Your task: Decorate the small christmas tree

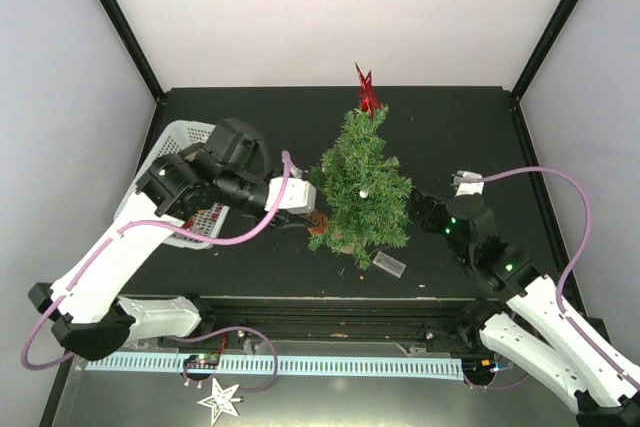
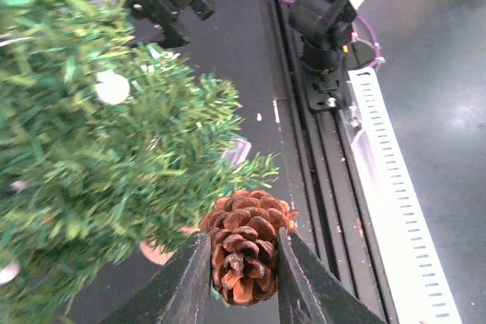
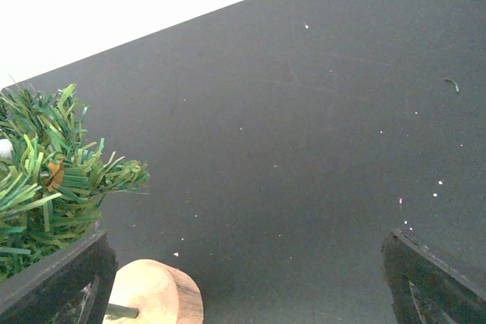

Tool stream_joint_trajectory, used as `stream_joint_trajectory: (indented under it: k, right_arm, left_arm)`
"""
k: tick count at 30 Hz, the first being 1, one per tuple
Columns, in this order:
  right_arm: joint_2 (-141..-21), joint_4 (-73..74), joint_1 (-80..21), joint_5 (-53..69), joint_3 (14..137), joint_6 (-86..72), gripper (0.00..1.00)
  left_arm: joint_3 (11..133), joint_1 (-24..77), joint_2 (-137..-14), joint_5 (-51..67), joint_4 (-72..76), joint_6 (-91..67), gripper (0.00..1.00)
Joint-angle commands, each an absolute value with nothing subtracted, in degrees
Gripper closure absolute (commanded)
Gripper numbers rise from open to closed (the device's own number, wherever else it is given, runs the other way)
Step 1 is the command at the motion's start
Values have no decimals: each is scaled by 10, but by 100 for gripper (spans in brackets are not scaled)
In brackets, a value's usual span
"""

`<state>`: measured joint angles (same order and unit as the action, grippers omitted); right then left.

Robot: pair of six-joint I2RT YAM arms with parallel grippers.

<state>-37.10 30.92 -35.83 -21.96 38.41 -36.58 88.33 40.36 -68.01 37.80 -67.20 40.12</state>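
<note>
The small christmas tree (image 1: 362,187) stands mid-table with a red star (image 1: 368,92) on its top and a white ball (image 1: 364,193) among the needles. My left gripper (image 1: 318,219) is at the tree's lower left, shut on a brown pine cone (image 2: 244,252) that sits between both fingers, close to the lowest branches (image 2: 99,165). The tree's tan base (image 2: 156,252) shows under them. My right gripper (image 3: 247,286) is open and empty at the tree's right side (image 1: 415,209), with the wooden base (image 3: 156,294) and green branches (image 3: 45,180) by its left finger.
A white basket (image 1: 180,147) stands at the left, partly under my left arm. A small clear piece (image 1: 390,264) lies in front of the tree. A white star (image 1: 220,399) lies below the table's front rail (image 1: 330,312).
</note>
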Motion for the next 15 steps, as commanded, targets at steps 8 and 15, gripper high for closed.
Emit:
stream_joint_trajectory:
  k: [8, 15]
  right_arm:
    - [-356, 296, -354, -218, 359, -378, 4]
    - [-350, 295, -354, -221, 353, -377, 4]
  left_arm:
    - [968, 489, -763, 364, -698, 378, 74]
    - [994, 523, -809, 341, -693, 382, 74]
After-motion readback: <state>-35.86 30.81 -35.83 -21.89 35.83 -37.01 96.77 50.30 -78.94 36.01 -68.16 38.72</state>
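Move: The left hand holds the pinecone high on the tree's near left side: the christmas tree's middle is about 10 cm ahead, 7 cm to the right and 12 cm lower. The red star on its tip stands 10 cm ahead, 8 cm right and some 12 cm above the hand; the clear box on the table is 6 cm ahead, 15 cm right and 34 cm below. From the right hand, the tree's middle is about level, 12 cm left. Still pinching the pinecone between its fingertips, the left hand carries it about 5 cm to the right, across the near side of the tree, at almost unchanged height. It eases back a centimetre or so early on while the wrist turns slightly clockwise, under 10 degrees; the fingers keep their hold. ##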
